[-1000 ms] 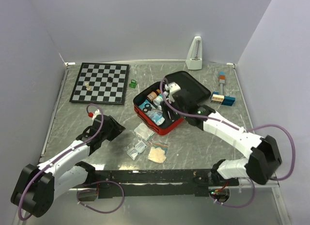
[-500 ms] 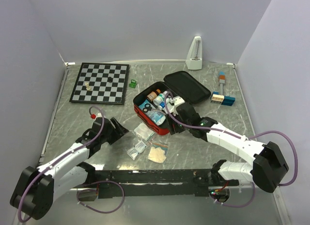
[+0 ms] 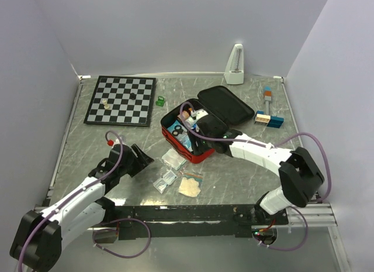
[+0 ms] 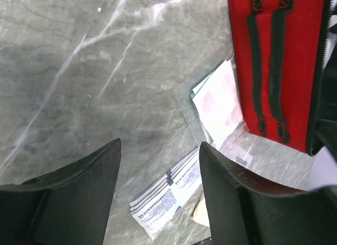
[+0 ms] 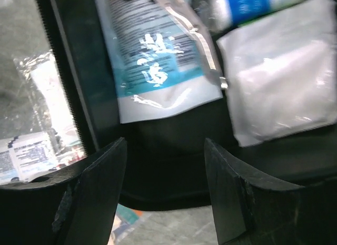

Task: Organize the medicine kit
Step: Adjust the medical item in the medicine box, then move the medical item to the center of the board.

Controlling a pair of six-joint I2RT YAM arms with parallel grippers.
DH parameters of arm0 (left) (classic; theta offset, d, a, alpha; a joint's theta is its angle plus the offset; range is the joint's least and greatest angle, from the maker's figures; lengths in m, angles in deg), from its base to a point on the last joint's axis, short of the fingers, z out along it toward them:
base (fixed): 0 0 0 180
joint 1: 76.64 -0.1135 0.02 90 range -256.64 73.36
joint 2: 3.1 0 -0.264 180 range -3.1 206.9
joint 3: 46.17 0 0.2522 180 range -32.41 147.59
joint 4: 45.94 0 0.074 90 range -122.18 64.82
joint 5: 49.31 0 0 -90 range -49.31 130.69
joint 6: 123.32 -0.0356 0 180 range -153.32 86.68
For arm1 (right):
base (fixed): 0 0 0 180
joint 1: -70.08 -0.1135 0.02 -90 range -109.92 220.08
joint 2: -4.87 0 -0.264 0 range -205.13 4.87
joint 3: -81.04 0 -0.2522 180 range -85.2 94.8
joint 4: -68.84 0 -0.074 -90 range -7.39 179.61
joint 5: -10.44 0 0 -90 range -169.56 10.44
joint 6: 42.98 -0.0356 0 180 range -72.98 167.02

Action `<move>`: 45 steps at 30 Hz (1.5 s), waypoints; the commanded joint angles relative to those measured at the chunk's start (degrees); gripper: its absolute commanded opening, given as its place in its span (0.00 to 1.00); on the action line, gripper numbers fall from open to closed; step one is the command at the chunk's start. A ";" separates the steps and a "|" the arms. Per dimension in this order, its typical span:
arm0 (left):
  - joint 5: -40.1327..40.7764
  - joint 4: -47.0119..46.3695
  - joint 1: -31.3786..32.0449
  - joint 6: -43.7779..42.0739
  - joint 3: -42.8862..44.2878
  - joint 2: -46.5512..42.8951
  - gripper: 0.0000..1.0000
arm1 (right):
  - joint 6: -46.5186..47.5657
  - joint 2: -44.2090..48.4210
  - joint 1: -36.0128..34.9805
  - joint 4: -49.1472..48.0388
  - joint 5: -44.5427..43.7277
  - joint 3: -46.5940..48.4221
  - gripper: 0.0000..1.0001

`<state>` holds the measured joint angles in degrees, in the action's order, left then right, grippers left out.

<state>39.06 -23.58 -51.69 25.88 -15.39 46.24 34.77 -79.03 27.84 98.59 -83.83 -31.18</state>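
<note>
The medicine kit (image 3: 175,142) lies open mid-table, its red shell (image 4: 274,60) toward me and its black lid (image 3: 231,108) folded back. Inside it are a blue-and-white pouch (image 5: 158,55), a white gauze pack (image 5: 279,71) and small bottles (image 3: 188,115). My right gripper (image 3: 198,137) (image 5: 164,145) hangs open over the case's near end, with only black lining between its fingers. Left of the case, my left gripper (image 3: 144,159) (image 4: 159,150) is open and empty above the table. In front of it lie a stack of white sachets (image 4: 168,195) and a clear bag (image 4: 218,105).
More loose packets (image 3: 165,179) and a tan pad (image 3: 190,186) lie in front of the case. A chessboard (image 3: 120,105) with pieces sits at the back left, a green item (image 3: 159,100) beside it. A metronome (image 3: 235,64) and coloured blocks (image 3: 269,119) stand at the back right.
My right gripper came down over the near end of the open case. My left gripper opened wider and edged toward the packets.
</note>
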 commanded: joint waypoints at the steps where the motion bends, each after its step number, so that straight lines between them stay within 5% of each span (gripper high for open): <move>1: 1.36 1.50 0.19 -0.05 0.65 -2.93 0.66 | -0.14 -3.98 -3.19 0.62 2.34 6.08 0.67; 13: 1.45 0.71 0.10 -0.58 0.56 -1.35 0.66 | -3.30 -12.35 -9.79 4.93 -1.25 17.70 0.67; 18: 1.19 -1.65 0.19 -1.28 0.39 -1.71 0.69 | -3.48 -2.43 -9.44 3.79 -7.06 12.61 0.68; 23: -0.39 -6.48 1.59 -0.84 1.70 4.52 0.70 | -2.08 7.85 -11.63 1.95 -2.50 3.31 0.68; 30: 15.75 -1.68 14.85 0.74 12.85 18.75 0.67 | -6.81 17.71 -16.12 1.15 -3.90 -9.80 0.67; 37: 22.19 4.67 16.89 3.38 17.70 29.75 0.66 | -10.07 21.75 -19.11 1.50 -4.60 -13.85 0.66; 40: 23.33 5.55 17.32 3.47 17.53 33.17 0.59 | -10.16 24.21 -19.37 1.68 -4.69 -14.99 0.66; 45: 23.51 7.04 17.68 4.69 16.04 35.39 0.21 | -9.64 27.64 -19.37 2.12 -4.96 -16.75 0.66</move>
<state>61.75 -22.44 -34.59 29.34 3.38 78.70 25.72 -54.18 8.80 101.46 -87.55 -46.35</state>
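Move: The right hand, open and empty, is inside the near end of the red box; the box's near-left wall lies about 4 cm to its left and 2 cm ahead. The blue pouch is some 8 cm ahead and 7 cm left, the glove bag roughly 14 cm back and 5 cm left. From the left hand, the white packet is about 9 cm right, 4 cm ahead and 4 cm lower; the wipes bag is around 6 cm right and 4 cm back. Open-fingered, the right hand pushes the box's near-left wall about 8 cm leftward, then lifts out over the near rim and draws back some 13 cm, down towards the glove bag. The left hand dips and swings right and forward, about 5 cm, to the white packet at the box's foot, rolling some 20 degrees left side up as its fingers half close on the packet's bag. ##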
